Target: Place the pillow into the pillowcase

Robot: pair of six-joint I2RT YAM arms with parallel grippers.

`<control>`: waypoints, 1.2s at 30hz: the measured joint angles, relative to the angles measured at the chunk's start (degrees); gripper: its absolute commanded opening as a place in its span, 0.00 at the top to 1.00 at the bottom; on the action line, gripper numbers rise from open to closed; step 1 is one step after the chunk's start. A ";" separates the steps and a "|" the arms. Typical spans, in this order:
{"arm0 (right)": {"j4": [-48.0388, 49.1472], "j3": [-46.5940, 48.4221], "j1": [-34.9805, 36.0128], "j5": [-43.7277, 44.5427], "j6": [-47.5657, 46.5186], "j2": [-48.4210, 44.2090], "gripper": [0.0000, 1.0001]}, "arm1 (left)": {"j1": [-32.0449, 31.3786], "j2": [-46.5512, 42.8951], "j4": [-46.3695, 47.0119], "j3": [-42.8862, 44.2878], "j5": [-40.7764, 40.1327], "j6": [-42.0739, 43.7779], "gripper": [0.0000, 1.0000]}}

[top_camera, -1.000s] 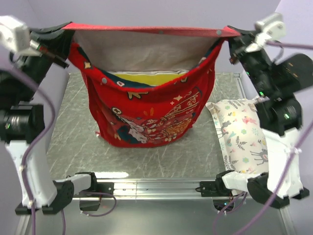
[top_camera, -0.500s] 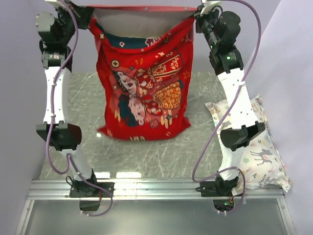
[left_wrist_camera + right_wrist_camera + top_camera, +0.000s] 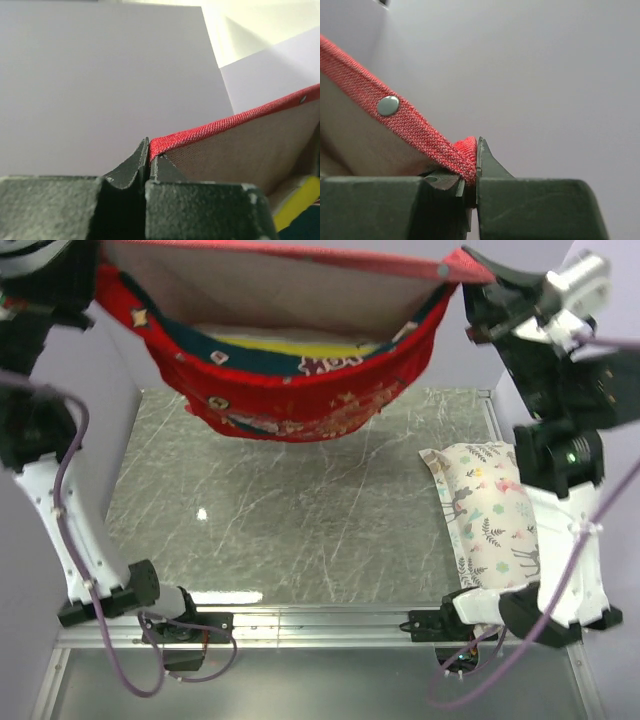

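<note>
The red pillowcase (image 3: 290,400) hangs in the air between both grippers, mouth up and open, its bottom off the table. The pillow (image 3: 290,342) lies inside it; only its white body and yellow strip show through the mouth. My left gripper (image 3: 88,248) is shut on the left corner of the red hem (image 3: 210,129). My right gripper (image 3: 470,265) is shut on the right corner of the hem (image 3: 420,132), next to a metal snap (image 3: 388,105). The yellow strip also shows at the lower right of the left wrist view (image 3: 300,200).
A white floral animal-print pillow (image 3: 495,520) lies at the table's right edge, under the right arm. The grey marbled table (image 3: 290,530) lies below the hanging case. Purple walls stand behind and at the sides.
Both arms have swung the case up and down; its bottom hung clear of the table before and still does, now closer to the camera, mouth spread wide.
</note>
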 measured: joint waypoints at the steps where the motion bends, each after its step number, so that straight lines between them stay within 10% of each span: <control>1: 0.00 -1.14 -0.02 -1.16 0.13 -1.62 1.00 | 2.12 -1.57 1.55 -0.15 0.94 -0.74 1.00; 13: -3.30 3.54 -0.81 -6.71 4.02 -0.70 1.00 | 16.09 -2.03 6.97 10.75 1.84 -7.43 0.99; 22: -1.81 -19.47 -0.81 -0.26 -1.01 -2.78 1.00 | -2.12 7.34 -4.92 -0.28 5.01 7.89 0.99; 30: -8.07 -31.19 -3.76 17.77 -8.66 15.04 1.00 | -17.00 45.18 -31.89 9.07 -7.21 22.58 0.98; 32: -13.46 -29.70 -6.16 20.55 -9.44 20.90 0.97 | -19.87 51.17 -36.24 9.14 -10.82 26.10 0.57; 34: -21.09 -24.63 -9.20 25.53 -10.21 26.86 0.67 | -21.40 53.83 -39.06 8.85 -17.03 30.82 0.01; 36: -29.73 -17.11 -12.61 30.67 -9.81 32.04 0.27 | -21.07 53.94 -41.77 8.04 -22.40 33.79 0.01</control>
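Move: Both grippers already hold the pillowcase's mouth by its corners, high up and some 43 cm apart. The pillow hangs inside, about 8 cm ahead of the left gripper, 21 cm to its right and 25 cm below. The place to lay the mouth is the table's far edge, about 36 cm straight ahead of the left gripper and 73 below; from the right gripper, 34 straight ahead and 70 below. The animal-print pillow lies 6 cm back, 24 right and 66 below the right gripper. Keep hold of both mouth corners and ease back, about 10 cm with the left gripper and 4 with the right, then fling both down and forward to the table's far side, ending some 50 cm lower with fingers tipped down about 70 degrees. Veer the right gripper rightward at the end. Open the left wide to free its corner; begin opening the right with its corner still there. ##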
